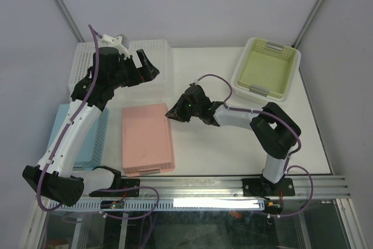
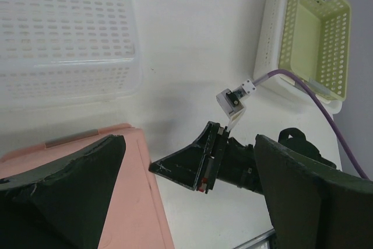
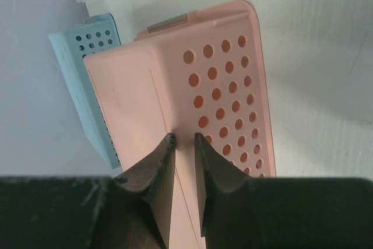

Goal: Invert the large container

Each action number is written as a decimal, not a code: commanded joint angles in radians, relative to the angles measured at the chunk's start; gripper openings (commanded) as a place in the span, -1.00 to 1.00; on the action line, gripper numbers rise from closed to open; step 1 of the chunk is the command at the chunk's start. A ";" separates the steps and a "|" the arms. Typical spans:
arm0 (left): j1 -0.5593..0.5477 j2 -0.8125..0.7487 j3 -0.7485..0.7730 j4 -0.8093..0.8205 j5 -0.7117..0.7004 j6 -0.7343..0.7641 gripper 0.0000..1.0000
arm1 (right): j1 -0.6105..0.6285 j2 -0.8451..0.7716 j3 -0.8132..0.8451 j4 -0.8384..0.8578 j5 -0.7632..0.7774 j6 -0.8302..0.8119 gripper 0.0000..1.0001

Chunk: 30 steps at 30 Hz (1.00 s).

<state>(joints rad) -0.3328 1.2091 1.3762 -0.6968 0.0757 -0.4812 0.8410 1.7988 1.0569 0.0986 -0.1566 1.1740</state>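
Observation:
The large container (image 1: 152, 56) is a wide translucent white tub at the back left. It lies with its perforated grid base up and its rim on the table, as the left wrist view (image 2: 64, 27) shows. My left gripper (image 1: 149, 67) hovers over its near right edge, jaws wide open and empty (image 2: 189, 144). My right gripper (image 1: 173, 113) is nearly shut with only a narrow gap and holds nothing. Its tips (image 3: 185, 139) touch the far right corner of the pink basket (image 3: 175, 86), apart from the large container.
The pink basket (image 1: 147, 138) lies base up in the middle. A blue basket (image 1: 87, 141) lies to its left under my left arm. A white mesh basket (image 1: 80, 68) stands at the back left. A green basket (image 1: 267, 67) sits inside a white tub (image 1: 239, 83) at the back right.

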 commanded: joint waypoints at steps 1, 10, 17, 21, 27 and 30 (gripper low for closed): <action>-0.002 -0.032 0.006 0.017 -0.022 0.018 0.98 | -0.003 0.042 0.044 0.027 0.012 0.040 -0.58; -0.002 -0.033 0.004 0.014 -0.023 0.022 0.98 | 0.023 0.098 0.068 0.096 -0.004 0.156 -0.61; -0.002 -0.030 0.013 0.007 -0.031 0.033 0.98 | 0.024 -0.028 0.003 0.021 0.014 0.007 0.05; -0.002 -0.019 0.022 0.006 -0.027 0.036 0.98 | 0.047 -0.109 -0.027 -0.087 0.008 -0.156 0.16; -0.002 -0.004 0.024 0.009 -0.009 0.024 0.98 | 0.067 -0.212 -0.107 -0.068 -0.040 -0.231 0.23; -0.002 -0.007 0.021 0.010 -0.008 0.023 0.98 | 0.099 -0.202 -0.088 -0.075 -0.078 -0.266 0.26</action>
<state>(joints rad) -0.3328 1.2095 1.3762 -0.7177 0.0547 -0.4667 0.9073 1.6199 0.9539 0.0093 -0.1837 1.0027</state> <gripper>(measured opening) 0.990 0.621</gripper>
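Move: The upturned pink container's middle lies about 8 cm to my right hand's left, 9 cm back and 4 cm below; my nearly shut fingertips are already at its right top edge, near the far corner. The blue container sits some 25 cm left of the pink one, level with it; an upturned white container lies about 18 cm ahead of my right hand and 7 cm left. From my idle left hand the pink container is about 14 cm back, 1 cm left and 25 cm below. With my right fingertips against its right edge, I push the pink container left a further 2.5 cm and slightly forward, then reverse: I open my fingers to well over half and come free, sweeping some 6 cm back and 4 cm right, dipping first and then rising a little. My wrist turns roughly 10 degrees counter-clockwise as I draw back alongside the container. ##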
